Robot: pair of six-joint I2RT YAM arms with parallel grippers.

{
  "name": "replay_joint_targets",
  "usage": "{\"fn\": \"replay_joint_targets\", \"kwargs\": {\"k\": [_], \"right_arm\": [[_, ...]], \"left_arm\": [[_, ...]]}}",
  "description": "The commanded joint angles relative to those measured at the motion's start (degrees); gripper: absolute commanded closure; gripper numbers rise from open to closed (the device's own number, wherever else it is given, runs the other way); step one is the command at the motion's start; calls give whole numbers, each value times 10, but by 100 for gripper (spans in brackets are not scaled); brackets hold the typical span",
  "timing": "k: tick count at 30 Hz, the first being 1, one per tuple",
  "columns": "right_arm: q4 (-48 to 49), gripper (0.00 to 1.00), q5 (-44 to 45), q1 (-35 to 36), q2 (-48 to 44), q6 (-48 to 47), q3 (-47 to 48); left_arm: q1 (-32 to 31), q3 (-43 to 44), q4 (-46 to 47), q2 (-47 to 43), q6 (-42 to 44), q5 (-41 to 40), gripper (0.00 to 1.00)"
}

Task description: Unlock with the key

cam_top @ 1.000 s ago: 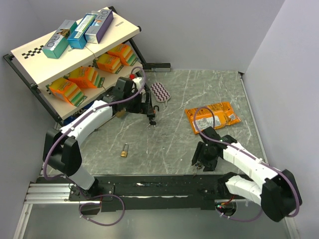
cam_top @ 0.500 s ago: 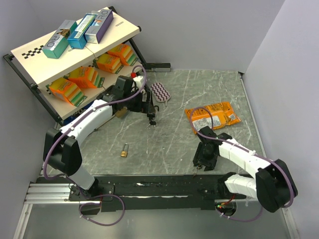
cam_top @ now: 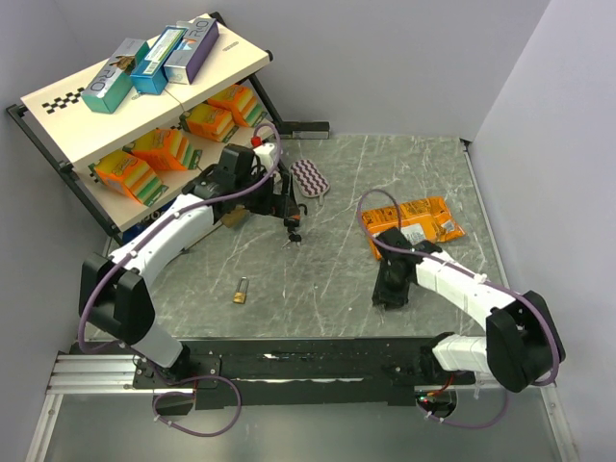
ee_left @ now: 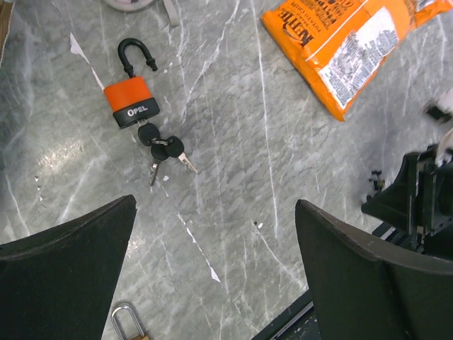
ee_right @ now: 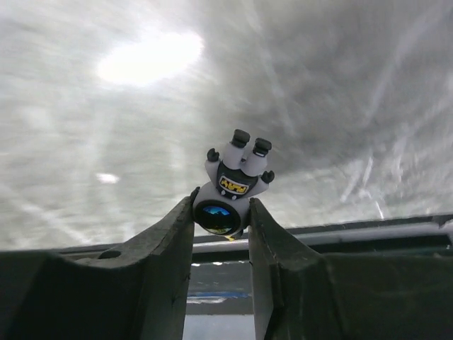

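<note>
An orange padlock point(ee_left: 132, 105) marked OPEL lies on the grey marble table, with a bunch of black-headed keys point(ee_left: 164, 149) hanging from its keyhole. A small brass padlock point(cam_top: 241, 290) lies nearer the front; its shackle point(ee_left: 127, 320) shows at the bottom of the left wrist view. My left gripper point(ee_left: 216, 205) hovers open above the table between the two locks, holding nothing. My right gripper point(ee_right: 221, 212) is shut on a small white astronaut figure point(ee_right: 228, 190), pinched head-down by its dark visor. In the top view this gripper point(cam_top: 388, 292) points down near the front rail.
An orange snack bag point(cam_top: 409, 225) lies at the right, just behind the right arm. A purple-and-white patterned pad point(cam_top: 310, 177) lies at the back. A slanted shelf point(cam_top: 58, 130) with boxes and orange packs fills the left. A black rail point(cam_top: 289, 361) runs along the front.
My right gripper has closed on the astronaut figure and shifted a little away from the front rail. The left arm has barely moved and stays open.
</note>
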Motion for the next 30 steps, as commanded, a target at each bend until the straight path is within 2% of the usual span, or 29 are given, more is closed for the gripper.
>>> {"fn": "replay_joint_targets", "kwargs": {"k": [1,6,14,20,23,30], "right_arm": [[6,98,37,4,4,-50,93],[14,100,42,4,37,-119,206],[13,100,16,4,63,-180,387],[40,100,-43,4,43,-173,441],[50,100,-67,4,28,-162,457],[50,100,-97,1,-13,-140,484]], "left_arm": [[-1,24,25,-34,9,21,0],[-1,27,62,-52,-29,85,1],[-1,-31,158,-136,-120,96,1],[-4,-92,257,-165,-183,136,1],[-25,-127,319,-179,-175,132,2],[-64,-102,386,-101,-192,212,3]]}}
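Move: The right hand, already holding the key by its figure fob just above the table, has the left gripper about 19 cm ahead, 21 cm to its left and 18 cm higher. The open orange padlock with keys lies under that gripper, 20 cm ahead and 21 cm left of the right hand; the brass padlock 3 cm ahead, 31 cm left; the orange bag 17 cm ahead, 5 cm right. From the left hand the fob is 19 cm back, 21 cm right, 18 cm down. Still pinching the figure fob, the right hand carries the key up about 25 cm, forward 15 and left 9 towards the left gripper, ending in a nearly straight rise as its fingers swing from down to forward-left. The left hand, fingers wide open, rises about 11 cm, draws back and right 6 each, and levels its fingers some 30 degrees rightward to meet it. ##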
